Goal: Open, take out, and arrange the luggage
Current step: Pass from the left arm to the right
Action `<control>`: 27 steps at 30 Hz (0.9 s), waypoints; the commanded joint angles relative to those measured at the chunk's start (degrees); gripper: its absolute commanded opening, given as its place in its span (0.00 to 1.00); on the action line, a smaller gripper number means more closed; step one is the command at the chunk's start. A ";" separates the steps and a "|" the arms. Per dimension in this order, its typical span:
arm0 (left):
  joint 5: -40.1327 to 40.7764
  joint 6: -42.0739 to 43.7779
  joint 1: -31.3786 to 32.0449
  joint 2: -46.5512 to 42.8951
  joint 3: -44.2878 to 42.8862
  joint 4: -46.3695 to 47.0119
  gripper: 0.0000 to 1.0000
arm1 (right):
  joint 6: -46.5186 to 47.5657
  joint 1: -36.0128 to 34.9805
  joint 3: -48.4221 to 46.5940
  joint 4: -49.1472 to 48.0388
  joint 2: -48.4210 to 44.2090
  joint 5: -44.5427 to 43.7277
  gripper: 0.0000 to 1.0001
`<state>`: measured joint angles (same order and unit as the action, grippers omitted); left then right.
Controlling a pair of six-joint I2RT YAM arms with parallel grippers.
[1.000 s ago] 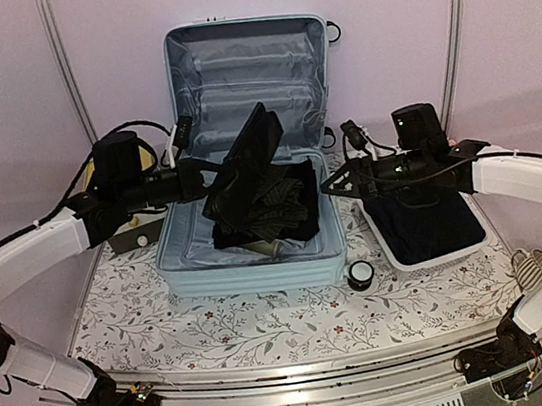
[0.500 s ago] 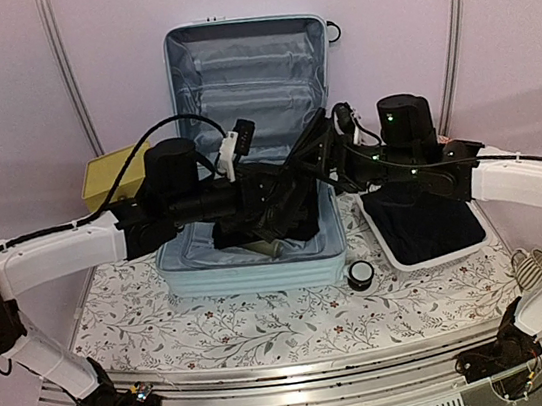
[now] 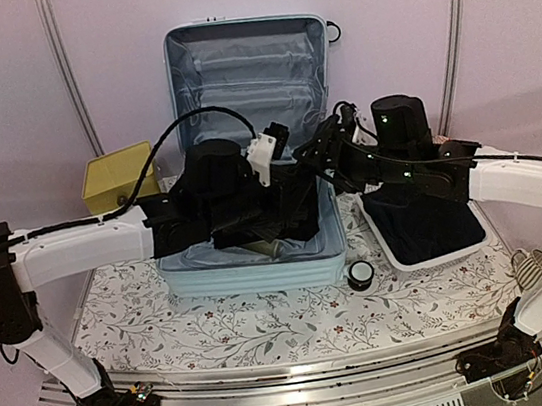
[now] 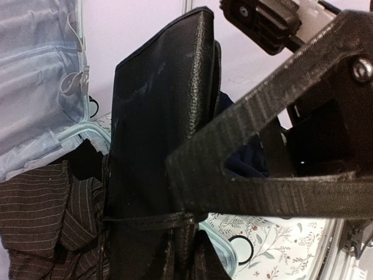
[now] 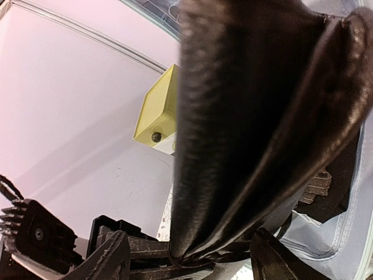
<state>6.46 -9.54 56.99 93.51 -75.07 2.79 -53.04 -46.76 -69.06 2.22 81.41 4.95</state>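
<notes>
The luggage (image 3: 250, 271) lies open on the table, its lid (image 3: 247, 65) upright against the back wall and dark striped clothes (image 4: 41, 216) piled in its base. Over the base my left gripper (image 3: 281, 166) is shut on a black leather pouch (image 4: 157, 128) and holds it upright. My right gripper (image 5: 192, 259) has come in from the right and stands open. Its fingers (image 5: 111, 256) sit on either side of the pouch's (image 5: 250, 116) upper right part, with a gap showing on the left side. The left gripper's own fingertips are hidden behind the pouch.
A white lattice basket (image 3: 440, 258) holding dark navy cloth stands right of the luggage. A yellow-topped box (image 3: 116, 179) sits at the back left. A small black jar with a white top stands on the flowered table cover by the luggage's front right corner.
The left arm has carried the pouch rightward across the luggage. The right gripper moved left to meet it and now has its fingers around the pouch's end.
</notes>
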 commanded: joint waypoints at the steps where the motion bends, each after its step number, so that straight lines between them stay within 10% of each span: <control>1: 5.14 5.17 1.97 0.57 -1.60 -0.17 0.11 | -1.70 -0.75 -2.25 2.08 0.48 -3.95 0.67; 13: 3.02 9.14 4.21 1.54 -1.71 0.49 0.19 | -2.88 -0.62 -2.56 4.88 0.96 -7.87 0.27; 20: -3.27 4.49 2.86 -0.90 -1.31 -1.02 0.70 | 0.60 3.65 -0.70 7.10 -1.91 -2.73 0.08; 27: -15.50 -4.55 -2.45 -8.89 3.40 0.34 0.81 | 15.41 19.96 1.71 15.76 -6.30 19.41 0.04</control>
<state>-0.95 -7.81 57.87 90.94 -74.04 1.56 -47.75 -35.62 -67.81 12.38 79.00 10.63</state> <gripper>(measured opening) 0.795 0.049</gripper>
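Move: The black pouch hangs in the left fingers, its middle some 4 cm right of that hand, 2 cm ahead and slightly above. From the right hand its middle is about 5 cm left and 3 cm back, roughly level, its near edge between the open fingers. The striped clothes lie 11 cm left, 5 cm ahead; the white basket 27 cm right, 3 cm ahead; the black-rimmed wheel 10 cm right, 6 cm back; all 22-30 cm below. Right fingers pinch the black pouch and carry it about 7 cm right; the left open, backing off. ##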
